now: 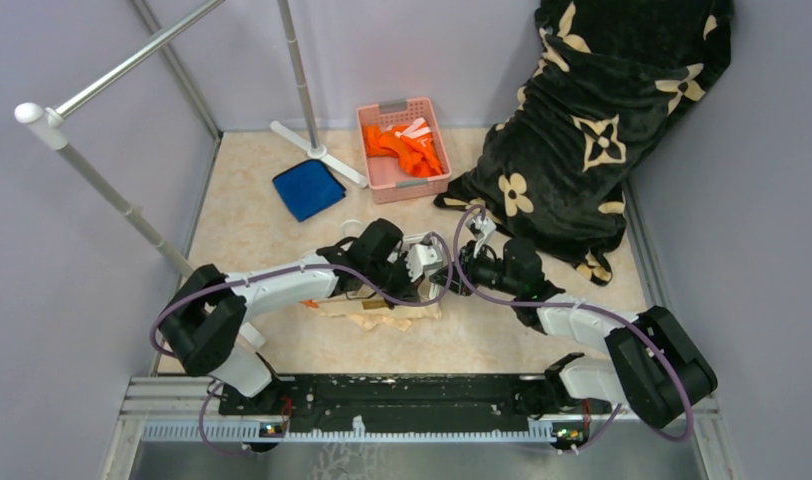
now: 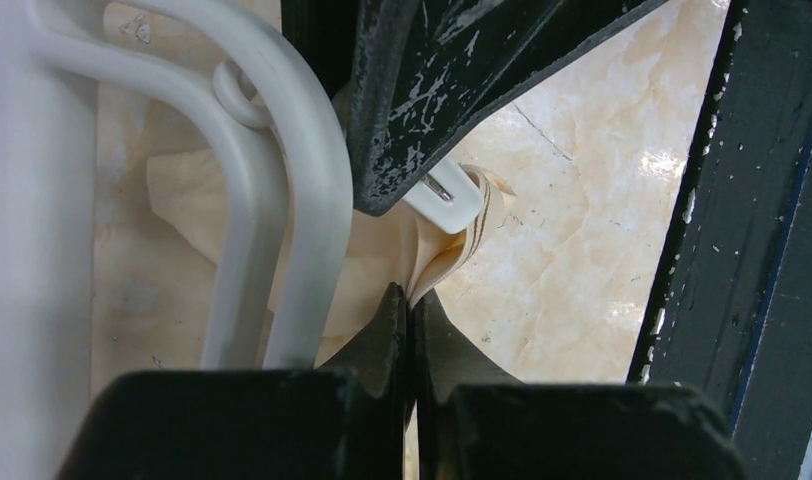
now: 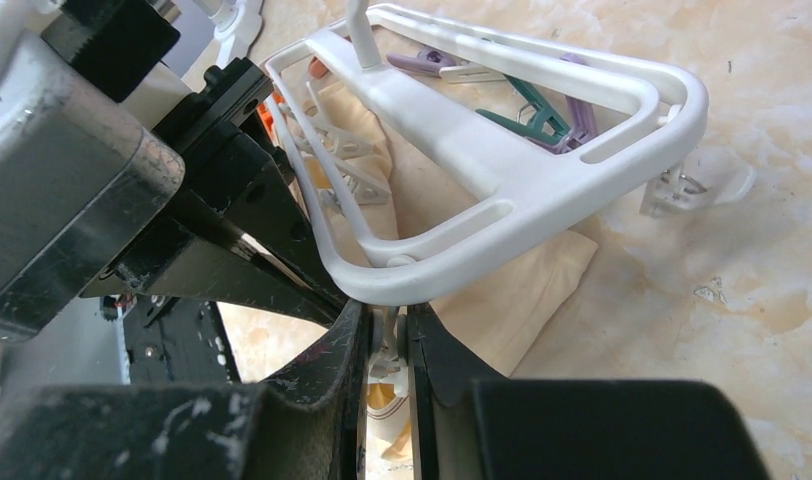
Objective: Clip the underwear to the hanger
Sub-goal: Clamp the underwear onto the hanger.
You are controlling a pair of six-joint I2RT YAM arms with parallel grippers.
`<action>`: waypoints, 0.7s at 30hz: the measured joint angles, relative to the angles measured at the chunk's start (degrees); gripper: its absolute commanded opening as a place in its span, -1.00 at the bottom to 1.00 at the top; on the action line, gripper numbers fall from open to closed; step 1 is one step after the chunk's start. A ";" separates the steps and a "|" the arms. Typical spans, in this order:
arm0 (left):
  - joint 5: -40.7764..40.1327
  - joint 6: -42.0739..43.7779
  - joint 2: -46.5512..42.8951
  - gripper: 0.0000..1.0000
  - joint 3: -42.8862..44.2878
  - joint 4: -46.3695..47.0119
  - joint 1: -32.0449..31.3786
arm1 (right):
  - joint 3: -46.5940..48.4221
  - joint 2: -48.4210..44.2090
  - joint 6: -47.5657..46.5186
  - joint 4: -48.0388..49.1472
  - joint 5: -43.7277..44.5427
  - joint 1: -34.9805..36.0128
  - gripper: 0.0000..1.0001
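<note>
The underwear [image 1: 377, 318] lies crumpled on the marble floor beneath both arms, with the hanger [image 3: 542, 170] held tilted above it. My left gripper [image 2: 412, 295] is shut on a raised fold of the underwear [image 2: 452, 255]. Just above that fold hangs a white clip [image 2: 448, 193] of the hanger. My right gripper [image 3: 387, 320] is shut on this clip [image 3: 385, 345], directly under the hanger's rounded corner. Peach fabric with a striped edge shows below the clip between the right jaws. Green and purple clips [image 3: 537, 115] lie inside the frame.
A pink basket [image 1: 380, 122] of orange clothes stands at the back, with a blue folded cloth [image 1: 308, 188] to its left. A black floral blanket [image 1: 592, 130] fills the back right. Grey rack poles [image 1: 112, 195] rise on the left, with the rack's white foot [image 1: 317, 150].
</note>
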 measured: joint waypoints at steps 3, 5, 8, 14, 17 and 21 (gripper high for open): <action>-0.04 -0.04 0.48 -1.00 0.28 -0.31 0.00 | 0.00 0.00 0.00 -0.02 0.02 0.00 -0.79; -0.11 -0.22 0.72 -1.00 0.42 -0.37 0.00 | 0.00 0.00 -0.02 -0.04 0.00 0.00 -0.79; -0.35 -0.50 0.94 -1.00 0.61 -0.39 0.00 | 0.00 0.00 -0.02 -0.04 0.17 0.00 -0.79; -0.39 -1.33 1.68 -0.86 0.66 -0.37 -0.20 | -0.46 -0.85 0.00 -0.90 1.84 0.00 -0.83; 0.00 -1.44 1.75 -0.62 0.50 -0.07 -0.20 | -0.46 -1.20 -0.02 -1.49 3.61 0.13 -0.83; 2.23 -1.44 1.75 -0.40 -0.52 1.27 -0.28 | -0.46 -0.79 0.00 -2.51 5.40 0.31 -0.84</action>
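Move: Just beyond the left fingertips, which already pinch the folded waistband of the underwear, the white clip held by the right hand lies about 2 cm ahead, 2 cm to the right and 3 cm up. The hanger's middle is some 5 cm ahead, 8 cm left and 3 cm higher; the underwear's spread part is roughly 7 cm left, 2 cm back and 5 cm down. From the right hand, the waistband fold is about 3 cm back, 2 cm left and 4 cm down. Lowering the pinched waistband about 1 cm beside the clip, the left hand then opens its fingers roughly a quarter and starts easing back. The right hand waits, then shifts a good centimetre forward and right, sinking about 1 cm and turning some 5 degrees clockwise, its fingers still shut on the clip at the hanger's end. ##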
